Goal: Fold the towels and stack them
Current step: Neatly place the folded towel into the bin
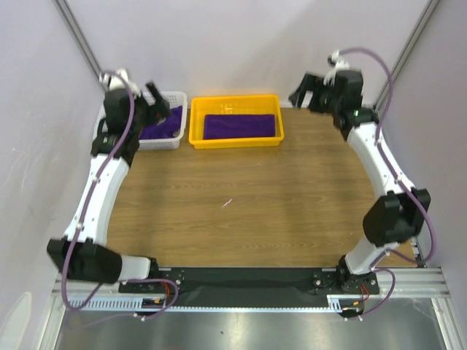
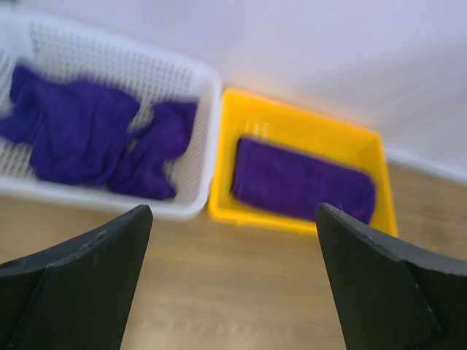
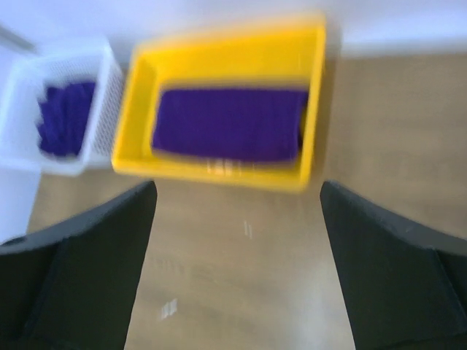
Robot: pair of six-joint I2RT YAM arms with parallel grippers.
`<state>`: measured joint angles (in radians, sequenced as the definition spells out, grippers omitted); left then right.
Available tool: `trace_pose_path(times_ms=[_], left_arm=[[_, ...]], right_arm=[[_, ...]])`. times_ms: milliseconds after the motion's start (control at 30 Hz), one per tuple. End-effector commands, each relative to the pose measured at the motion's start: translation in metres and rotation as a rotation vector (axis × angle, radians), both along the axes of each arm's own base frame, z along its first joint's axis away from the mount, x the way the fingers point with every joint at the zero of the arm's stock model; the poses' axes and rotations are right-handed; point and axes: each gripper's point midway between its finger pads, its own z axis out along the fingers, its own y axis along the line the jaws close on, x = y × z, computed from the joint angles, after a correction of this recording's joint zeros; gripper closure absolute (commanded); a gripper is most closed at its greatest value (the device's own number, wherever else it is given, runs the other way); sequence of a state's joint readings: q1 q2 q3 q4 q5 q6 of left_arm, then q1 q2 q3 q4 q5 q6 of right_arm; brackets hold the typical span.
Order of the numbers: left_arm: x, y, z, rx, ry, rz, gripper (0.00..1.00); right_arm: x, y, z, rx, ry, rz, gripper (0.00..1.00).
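One purple towel (image 1: 241, 125) lies folded flat in the yellow tray (image 1: 235, 140) at the back of the table. Crumpled purple towels (image 1: 162, 127) fill the white basket (image 1: 172, 97) to its left. My left gripper (image 1: 155, 103) hangs open above the basket's near side and holds nothing. My right gripper (image 1: 307, 93) is open and empty, up in the air to the right of the tray. The left wrist view shows the crumpled towels (image 2: 80, 135), the folded towel (image 2: 303, 182) and wide jaws (image 2: 233, 211). The right wrist view shows the folded towel (image 3: 228, 124) beyond its open gripper (image 3: 238, 186).
The basket (image 2: 109, 69) and the tray (image 2: 292, 120) stand side by side against the back wall. Bare wooden tabletop (image 1: 241, 211) stretches from them to the arm bases. A small pale speck (image 1: 227, 203) lies near the table's middle. Walls close in on both sides.
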<state>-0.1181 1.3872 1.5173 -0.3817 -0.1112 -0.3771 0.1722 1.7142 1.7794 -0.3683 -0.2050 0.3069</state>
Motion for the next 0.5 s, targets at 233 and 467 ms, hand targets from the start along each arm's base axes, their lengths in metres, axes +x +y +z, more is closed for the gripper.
trace_pose_path(times_ms=[233, 467], left_arm=[[-0.095, 0.025, -0.119, -0.145, 0.225, 0.08, 0.0], [-0.119, 0.038, -0.149, -0.192, 0.226, 0.16, 0.0]], right_arm=[[-0.069, -0.005, -0.11, 0.183, 0.072, -0.117, 0.0], [-0.083, -0.003, -0.155, 0.194, 0.189, -0.143, 0.0]])
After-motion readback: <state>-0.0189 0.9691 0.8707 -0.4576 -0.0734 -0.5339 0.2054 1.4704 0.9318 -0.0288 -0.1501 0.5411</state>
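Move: The folded purple towel lies inside the yellow bin, its middle some 17 cm ahead, 24 cm right and 32 cm below the left gripper. The bin's own middle is about 2 cm beyond the towel's; the white basket stands roughly 19 cm ahead of the left gripper and 13 cm to its left. From the right gripper the towel is about 11 cm ahead, 20 cm left and 30 cm down. Keep both empty grippers wide open and swing them down and back towards the robot together, clear of the bin: lower the right about 20 cm while drawing it back 10 cm, and sink the left some 16 cm while pulling it back 12 cm and slightly left. Tip both sets of fingers further down on the way and ease to a stop above the bare table. ##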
